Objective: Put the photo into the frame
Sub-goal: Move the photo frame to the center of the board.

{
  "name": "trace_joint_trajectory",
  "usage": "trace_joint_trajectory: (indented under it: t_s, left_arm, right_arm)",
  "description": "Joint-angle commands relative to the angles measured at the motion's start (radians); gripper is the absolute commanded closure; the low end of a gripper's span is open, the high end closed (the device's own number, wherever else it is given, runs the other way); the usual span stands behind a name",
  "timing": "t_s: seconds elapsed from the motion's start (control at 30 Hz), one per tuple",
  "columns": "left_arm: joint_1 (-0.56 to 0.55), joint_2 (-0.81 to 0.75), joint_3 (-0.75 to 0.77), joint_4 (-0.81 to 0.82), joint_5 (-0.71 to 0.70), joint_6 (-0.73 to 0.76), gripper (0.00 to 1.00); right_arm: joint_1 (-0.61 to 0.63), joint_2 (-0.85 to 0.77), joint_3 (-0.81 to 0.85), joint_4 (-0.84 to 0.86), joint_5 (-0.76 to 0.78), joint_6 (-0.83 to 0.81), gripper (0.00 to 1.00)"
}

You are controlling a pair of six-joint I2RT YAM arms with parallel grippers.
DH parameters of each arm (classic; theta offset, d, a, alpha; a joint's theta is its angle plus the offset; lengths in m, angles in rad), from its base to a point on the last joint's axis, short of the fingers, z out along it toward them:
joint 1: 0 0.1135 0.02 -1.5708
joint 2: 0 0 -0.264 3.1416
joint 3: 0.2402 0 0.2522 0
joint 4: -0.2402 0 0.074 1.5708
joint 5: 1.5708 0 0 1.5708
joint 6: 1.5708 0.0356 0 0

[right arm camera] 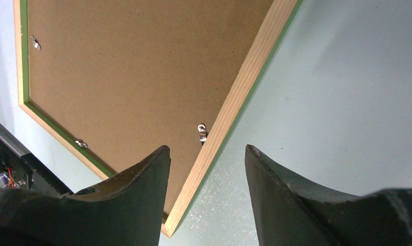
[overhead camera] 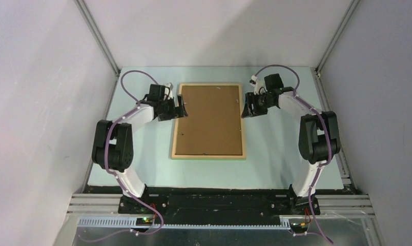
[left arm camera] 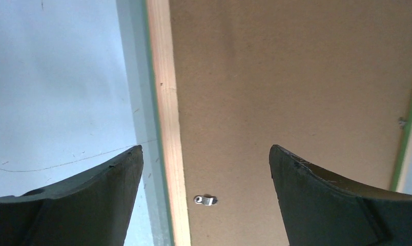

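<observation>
The frame (overhead camera: 176, 123) lies face down in the middle of the table, pale wood rim up, a thin green edge showing. A brown backing board (overhead camera: 209, 120) fills it, held by small metal clips (left arm camera: 205, 200). The photo is hidden or out of view. My left gripper (overhead camera: 182, 110) hovers over the frame's left rim (left arm camera: 165, 102), and its jaws (left arm camera: 205, 148) stand wide open and empty. At the frame's far right side my right gripper (overhead camera: 246, 107) is open. The rim (right arm camera: 245, 97) and a clip (right arm camera: 202, 131) show between its fingers (right arm camera: 207, 148), which touch nothing.
A pale green mat (overhead camera: 275, 154) covers the table around the frame. Grey walls and metal posts close in the left, right and back sides. A black rail (overhead camera: 214, 197) with the arm bases runs along the near edge.
</observation>
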State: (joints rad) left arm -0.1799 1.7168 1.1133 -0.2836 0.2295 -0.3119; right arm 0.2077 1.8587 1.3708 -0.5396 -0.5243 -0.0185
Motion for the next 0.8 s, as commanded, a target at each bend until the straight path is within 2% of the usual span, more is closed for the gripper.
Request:
trace_joint_trajectory:
  t_s: [0.0, 0.1, 0.3, 0.4, 0.57, 0.77]
  left_arm:
    - [0.007, 0.058, 0.037, -0.013, -0.043, 0.071, 0.03]
    - [0.01, 0.09, 0.047, -0.015, -0.066, 0.087, 0.05]
    - [0.016, 0.12, 0.046, -0.023, -0.035, 0.076, 0.14]
    - [0.015, 0.12, 0.039, -0.024, -0.014, 0.066, 0.22]
    - [0.015, 0.133, 0.034, -0.028, 0.012, 0.046, 0.31]
    - [0.015, 0.148, 0.03, -0.028, 0.055, 0.027, 0.5]
  right_arm:
    - [0.003, -0.02, 0.044, 0.029, 0.041, 0.013, 0.4]
    - [0.004, -0.015, 0.041, 0.025, 0.045, 0.014, 0.41]
    - [0.004, -0.021, 0.024, 0.025, 0.041, 0.014, 0.41]
    - [0.007, -0.028, 0.014, 0.025, 0.039, 0.014, 0.41]
    - [0.01, -0.039, 0.0, 0.028, 0.033, 0.014, 0.41]
    - [0.012, -0.048, -0.015, 0.028, 0.032, 0.014, 0.41]
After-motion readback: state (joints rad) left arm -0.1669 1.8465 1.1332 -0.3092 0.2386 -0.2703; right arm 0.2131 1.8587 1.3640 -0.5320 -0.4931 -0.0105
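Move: The photo frame's left rail runs forward and back under the open left fingers, its middle about 1 cm ahead, 2 cm to the hand's left and 5 cm below. A small metal clip lies some 6 cm back, just inside the rail, and the backing board's middle is about 1 cm ahead and 13 cm right, both roughly 5 cm below. From the right hand, the left rail is about 29 cm left, 1 cm ahead and 5 cm below. The left hand drops quickly by some 4 cm onto the frame's left rail, edging about 1 cm left on the way so that its fingers straddle the wood, one outside the green side and the other over the backing board. Staying low, it then closes its fingers from wide open to about half, tipping slightly further down as it sinks a last half centimetre, the outer fingertip coming up against the rail's outer side. ##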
